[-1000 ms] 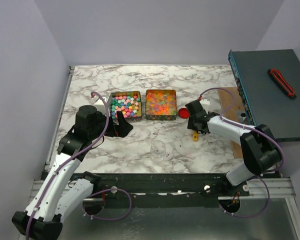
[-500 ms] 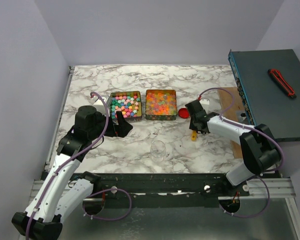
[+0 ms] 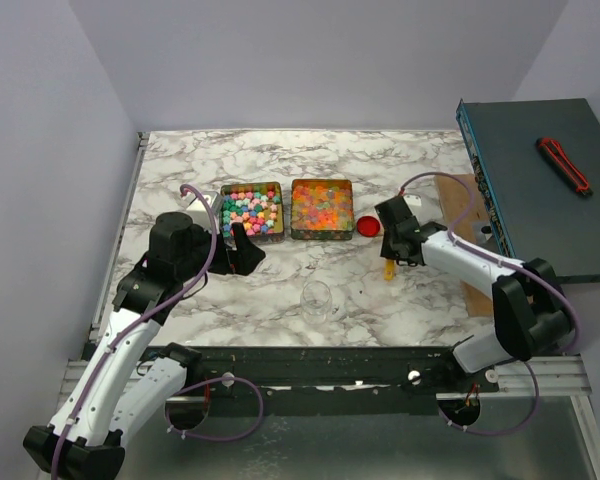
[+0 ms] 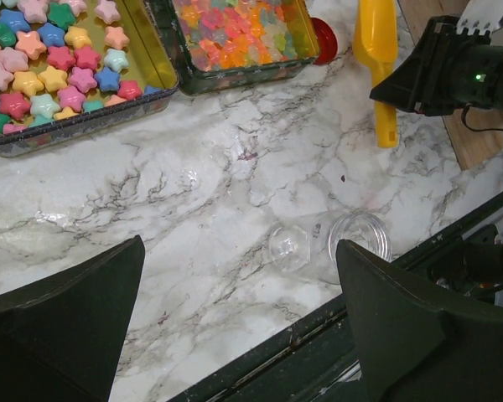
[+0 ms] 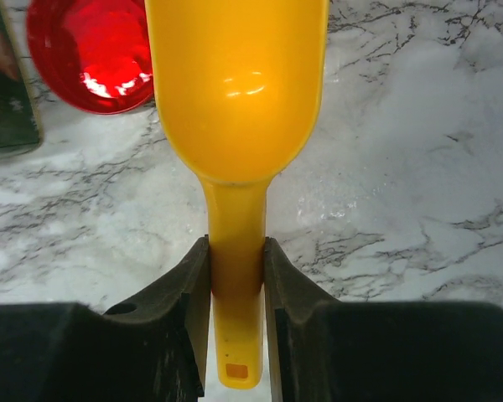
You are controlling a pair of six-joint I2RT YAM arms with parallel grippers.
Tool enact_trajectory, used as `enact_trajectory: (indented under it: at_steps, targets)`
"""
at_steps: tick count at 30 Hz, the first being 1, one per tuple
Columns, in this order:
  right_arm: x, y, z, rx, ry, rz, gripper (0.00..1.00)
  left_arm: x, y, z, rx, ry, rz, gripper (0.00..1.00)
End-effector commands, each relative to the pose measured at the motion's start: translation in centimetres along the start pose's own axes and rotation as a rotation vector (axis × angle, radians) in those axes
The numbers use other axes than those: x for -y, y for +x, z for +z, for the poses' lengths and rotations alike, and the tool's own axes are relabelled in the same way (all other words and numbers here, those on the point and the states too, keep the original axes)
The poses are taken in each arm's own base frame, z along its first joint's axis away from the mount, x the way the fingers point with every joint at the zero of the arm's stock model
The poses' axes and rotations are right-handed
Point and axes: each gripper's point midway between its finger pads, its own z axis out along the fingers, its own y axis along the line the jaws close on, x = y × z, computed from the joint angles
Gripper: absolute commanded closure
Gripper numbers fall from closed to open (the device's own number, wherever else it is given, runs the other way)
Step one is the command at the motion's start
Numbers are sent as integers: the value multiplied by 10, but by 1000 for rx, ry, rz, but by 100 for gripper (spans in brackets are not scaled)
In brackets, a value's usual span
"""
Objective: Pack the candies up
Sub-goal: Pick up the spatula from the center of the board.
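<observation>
Pastel star candies (image 3: 252, 210) (image 4: 59, 67) fill the left tin, and glossy orange and red jelly candies (image 3: 322, 207) (image 4: 235, 33) fill the tin beside it. My right gripper (image 3: 393, 248) (image 5: 235, 251) is shut on the handle of a yellow scoop (image 3: 389, 268) (image 5: 235, 92) (image 4: 377, 50), just right of the tins; the scoop's bowl is empty. A clear jar (image 3: 317, 298) (image 4: 335, 247) stands upright near the front edge. My left gripper (image 3: 242, 250) (image 4: 239, 247) hangs open above the marble, in front of the pastel tin, holding nothing.
A round red cap (image 3: 367, 226) (image 5: 88, 54) lies on the marble between the jelly tin and the scoop. A blue-grey box (image 3: 540, 200) with a red-and-black tool (image 3: 563, 163) on top stands at the right, a wooden board (image 3: 468, 230) under it.
My right gripper's jaws have closed onto the scoop's handle, and the right arm's elbow has swung a little to the right. The left arm has not moved.
</observation>
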Motion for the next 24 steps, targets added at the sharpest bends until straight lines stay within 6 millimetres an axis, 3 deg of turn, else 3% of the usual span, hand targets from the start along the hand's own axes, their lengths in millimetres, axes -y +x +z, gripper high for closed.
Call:
enact_trajectory:
  at_steps: [1, 11, 24]
  targets:
    - [-9, -29, -32, 50, -81, 0, 99, 1, -2, -2, 19, 5, 20, 1]
    - [-25, -46, -82, 119, -230, -65, 99, 3, -3, -4, 29, 13, 19, 1]
    - [-85, -38, -173, 220, -553, -277, 99, 25, -9, -13, 70, 130, 50, 1]
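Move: The spatula is already pinched by its handle in my right hand, barely off the table. The jelly-candy box lies about 11 cm ahead and 15 cm left of that hand; the red lid is some 7 cm ahead and 5 cm left, and the clear jar about 10 cm back and 17 cm left, all near its height. From my idle left hand the jelly-candy box is roughly 16 cm ahead, 15 cm right and 18 cm below. Keeping my grip on the spatula's handle, I raise my right hand quickly, about 14 cm in all, first nearly straight up and then also some 8 cm left and a little back, into the space between the jelly-candy box and the jar. As I rise, my wrist turns about 25 degrees counter-clockwise and the fingertips tip up a little, swinging the scoop end round to the left. ##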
